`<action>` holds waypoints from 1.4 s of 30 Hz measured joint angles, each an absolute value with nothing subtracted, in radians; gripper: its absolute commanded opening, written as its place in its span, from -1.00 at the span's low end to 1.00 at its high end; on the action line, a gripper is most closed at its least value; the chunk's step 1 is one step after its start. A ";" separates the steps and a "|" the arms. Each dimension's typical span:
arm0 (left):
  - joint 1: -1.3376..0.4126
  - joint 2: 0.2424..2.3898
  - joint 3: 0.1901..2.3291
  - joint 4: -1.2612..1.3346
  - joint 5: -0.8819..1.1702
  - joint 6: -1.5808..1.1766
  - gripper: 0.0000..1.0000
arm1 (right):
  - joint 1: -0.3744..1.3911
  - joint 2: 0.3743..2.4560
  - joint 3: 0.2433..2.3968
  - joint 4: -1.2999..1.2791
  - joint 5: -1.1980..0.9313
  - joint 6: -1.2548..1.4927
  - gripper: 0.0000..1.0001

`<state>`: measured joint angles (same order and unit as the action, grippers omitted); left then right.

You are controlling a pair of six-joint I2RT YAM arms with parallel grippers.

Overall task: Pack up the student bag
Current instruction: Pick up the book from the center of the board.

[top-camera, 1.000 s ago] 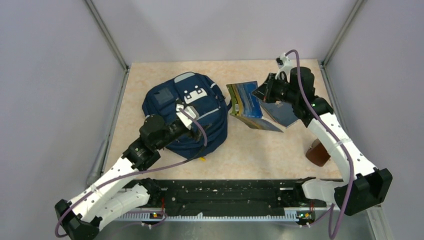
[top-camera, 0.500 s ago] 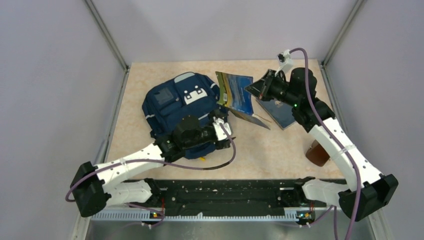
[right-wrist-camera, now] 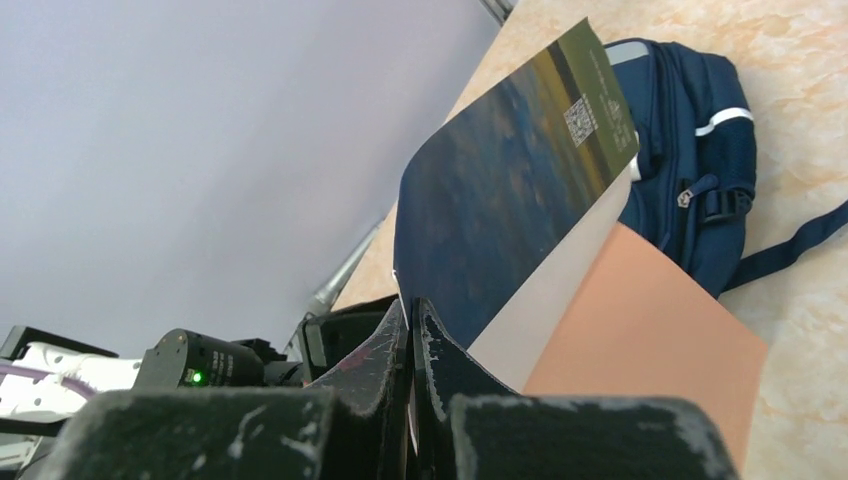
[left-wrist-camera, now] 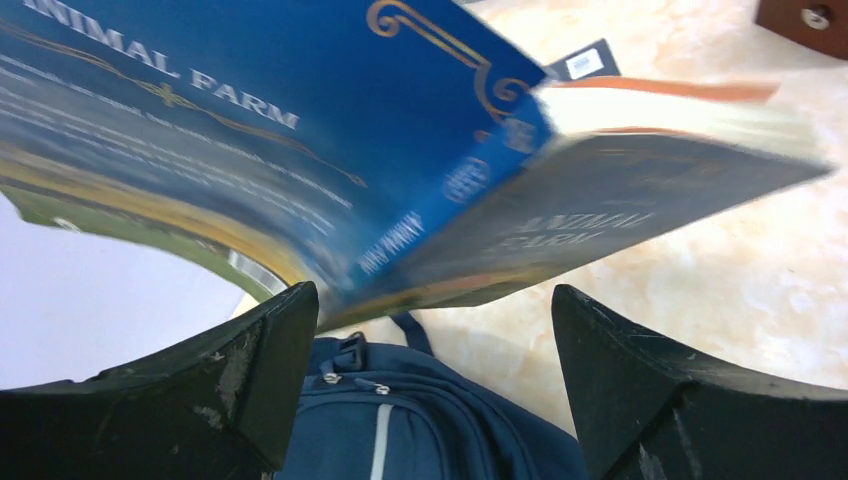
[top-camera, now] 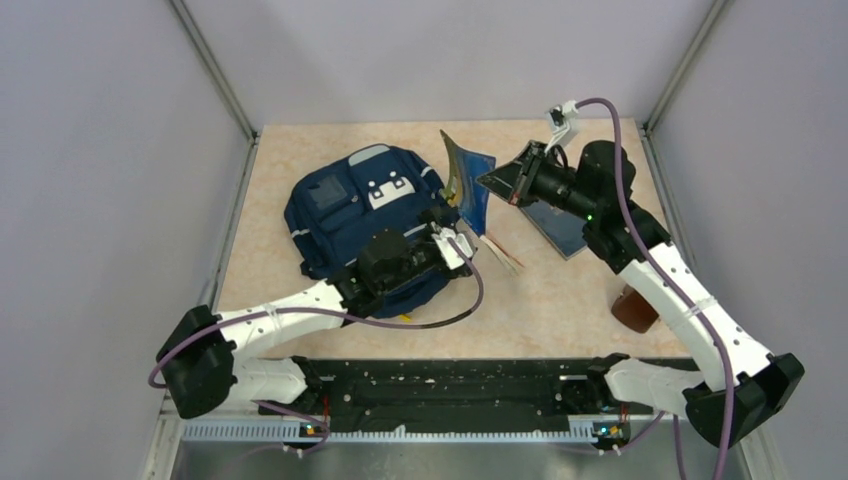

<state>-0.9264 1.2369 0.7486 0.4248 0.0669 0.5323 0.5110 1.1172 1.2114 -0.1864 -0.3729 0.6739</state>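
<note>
The student bag (top-camera: 345,210), a navy backpack with white patches, lies closed at the table's left centre. A blue "Animal Farm" book (top-camera: 468,185) hangs open in the air by the bag's right edge, its pages (top-camera: 500,252) dangling. My right gripper (top-camera: 492,181) is shut on one cover of it; in the right wrist view the cover (right-wrist-camera: 510,200) rises from between the fingertips of the right gripper (right-wrist-camera: 412,305), with the bag (right-wrist-camera: 690,150) behind. My left gripper (top-camera: 455,246) stands open at the bag's right side; in the left wrist view the left gripper (left-wrist-camera: 435,340) is just under the book (left-wrist-camera: 300,150), above the bag's zip (left-wrist-camera: 400,430).
A second dark-blue book (top-camera: 562,228) lies flat on the table under my right arm. A brown wooden object (top-camera: 632,306) stands near the right edge. Grey walls with metal posts enclose the table on three sides.
My left arm swung off the bag's front to its right side, under the book. My right gripper lifted the book and carried it left, tipping it upright beside the bag.
</note>
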 measured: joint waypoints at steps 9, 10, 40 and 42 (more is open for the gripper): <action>-0.926 1.250 0.725 0.530 0.001 0.550 0.56 | 0.530 1.118 1.188 -0.163 -0.403 0.690 -1.00; -0.926 1.254 0.725 0.534 0.003 0.550 0.34 | 0.532 1.118 1.185 -0.162 -0.405 0.692 -1.00; -0.935 1.257 0.710 0.353 -0.050 0.284 -1.00 | 0.569 1.270 1.082 -0.041 -0.283 0.638 0.62; -0.934 1.249 0.710 0.327 -0.089 0.253 -1.00 | 0.570 1.294 1.072 -0.047 -0.274 0.596 0.69</action>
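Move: The Animal Farm book, pinched by the shut right fingers, has its middle about 5 cm ahead of the open left gripper, 1 cm to its right and 6 cm above it. From the right hand it lies roughly 4 cm ahead, 1 cm left and 7 cm below. From the left hand, the backpack sits some 18 cm left, 9 cm ahead and 19 cm down; the dark blue notebook lies about 19 cm right, 15 cm ahead and 24 cm down. The book's lower spine end is eased down, back and leftward about 3 cm by the right hand, into the left gripper, which waits almost in place and shuts on it. The left hand then sinks some 5 cm, tipping down and turning counter-clockwise, while the right swings forward and drops about 8 cm beside the book, opening its fingers to release it. ##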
